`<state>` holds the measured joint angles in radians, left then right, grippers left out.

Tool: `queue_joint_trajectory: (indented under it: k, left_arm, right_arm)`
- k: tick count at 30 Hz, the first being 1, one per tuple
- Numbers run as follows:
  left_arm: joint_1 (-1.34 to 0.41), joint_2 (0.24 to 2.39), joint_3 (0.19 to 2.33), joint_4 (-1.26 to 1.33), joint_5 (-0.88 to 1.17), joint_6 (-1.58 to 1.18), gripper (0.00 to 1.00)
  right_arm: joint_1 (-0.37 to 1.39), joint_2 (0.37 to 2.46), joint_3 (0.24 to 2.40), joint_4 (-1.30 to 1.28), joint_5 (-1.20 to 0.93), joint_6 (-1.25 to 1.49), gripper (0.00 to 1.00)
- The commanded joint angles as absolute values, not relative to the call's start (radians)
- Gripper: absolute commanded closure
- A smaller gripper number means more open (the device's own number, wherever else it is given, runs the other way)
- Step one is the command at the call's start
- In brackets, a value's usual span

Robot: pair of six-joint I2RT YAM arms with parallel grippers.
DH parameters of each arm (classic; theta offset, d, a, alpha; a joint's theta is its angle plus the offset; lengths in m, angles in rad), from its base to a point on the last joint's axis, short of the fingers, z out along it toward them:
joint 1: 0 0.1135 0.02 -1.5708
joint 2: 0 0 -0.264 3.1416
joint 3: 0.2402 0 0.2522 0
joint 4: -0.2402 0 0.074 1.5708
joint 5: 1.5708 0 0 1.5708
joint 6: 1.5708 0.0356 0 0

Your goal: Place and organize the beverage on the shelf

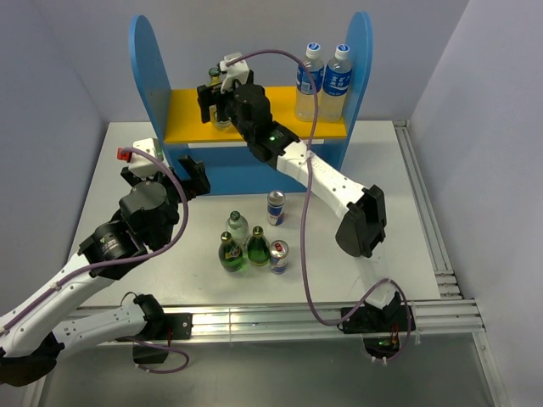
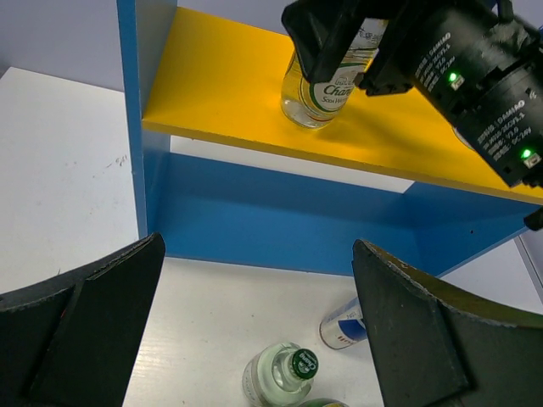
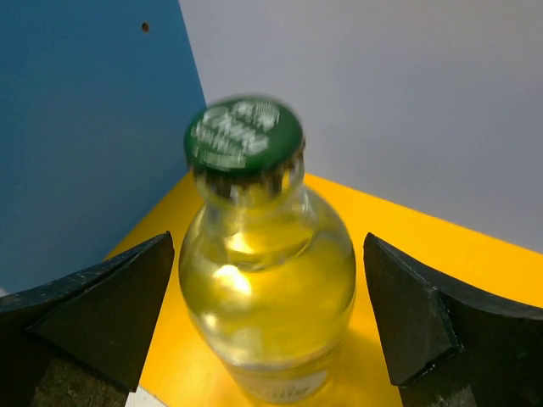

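Observation:
The blue shelf has a yellow upper board [image 1: 188, 116]. One clear glass bottle [image 3: 267, 280] with a green cap stands upright on the left part of that board. My right gripper [image 3: 268, 254] is open around it, with a gap on each side, and the top view shows this gripper [image 1: 217, 103] at the board. On the table stand another clear bottle [image 1: 237, 227], two dark green bottles [image 1: 230, 254] [image 1: 258, 248] and two blue-and-silver cans [image 1: 276, 206] [image 1: 278, 256]. Left of them my left gripper [image 1: 170, 175] hangs open and holds nothing.
Two taller plastic bottles [image 1: 325, 83] with blue labels stand on the right part of the yellow board. The shelf's tall side panels [image 1: 149, 68] flank the board. My right arm [image 1: 327, 178] and its cable stretch across the table in front of the shelf.

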<state>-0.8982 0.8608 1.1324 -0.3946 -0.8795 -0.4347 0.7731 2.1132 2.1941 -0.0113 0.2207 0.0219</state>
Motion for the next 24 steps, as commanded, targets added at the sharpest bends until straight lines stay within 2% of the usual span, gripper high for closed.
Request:
queue_joint_trajectory:
  k: [1, 12, 18, 19, 24]
  left_arm:
    - [-0.904, 0.862, 1.126, -0.394, -0.876, -0.436, 0.01]
    - [-0.904, 0.885, 1.132, -0.387, -0.91, -0.413, 0.01]
    - [-0.904, 0.939, 1.115, -0.364, -0.832, -0.373, 0.01]
    - [-0.904, 0.952, 1.112, -0.354, -0.806, -0.365, 0.01]
    - [-0.902, 1.112, 1.117, -0.336, -0.704, -0.37, 0.01]
  right_arm:
    - [0.785, 1.952, 2.09, 0.119, 0.221, 0.011, 0.0]
    - [0.785, 1.76, 1.846, 0.15, 0.17, 0.023, 0.0]
    - [0.793, 1.539, 1.573, 0.19, 0.21, 0.081, 0.0]
    - [0.796, 1.457, 1.468, 0.204, 0.216, 0.09, 0.0]
    - [0.808, 1.212, 1.197, 0.236, 0.251, 0.146, 0.0]
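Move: The Chang bottle stands upright on the shelf, between the right hand's wide-open fingers, about 1 cm ahead and level in height; the nearer water bottle stands 3 cm ahead and 20 cm to the right. The remaining clear bottle on the table lies some 22 cm back, 2 cm right and 30 cm below the right hand. From the left hand that clear bottle is about 2 cm ahead, 11 cm right and 28 cm down, with a green bottle 9 cm behind it and 2 cm to its left. The right hand backs its wide-open fingers off the Chang bottle and out from over the shelf, gathering speed, some 15 cm back and 12 cm to the right, with a brief small dip, a rise of about 5 cm and then a sink almost to its starting height. The left hand, also empty and wide open, waits nearly still at first, then sets off right and down about 5 cm each way and slightly forward towards the clear bottle on the table, rolling left side up and tipping nose-down by under 10 degrees. ##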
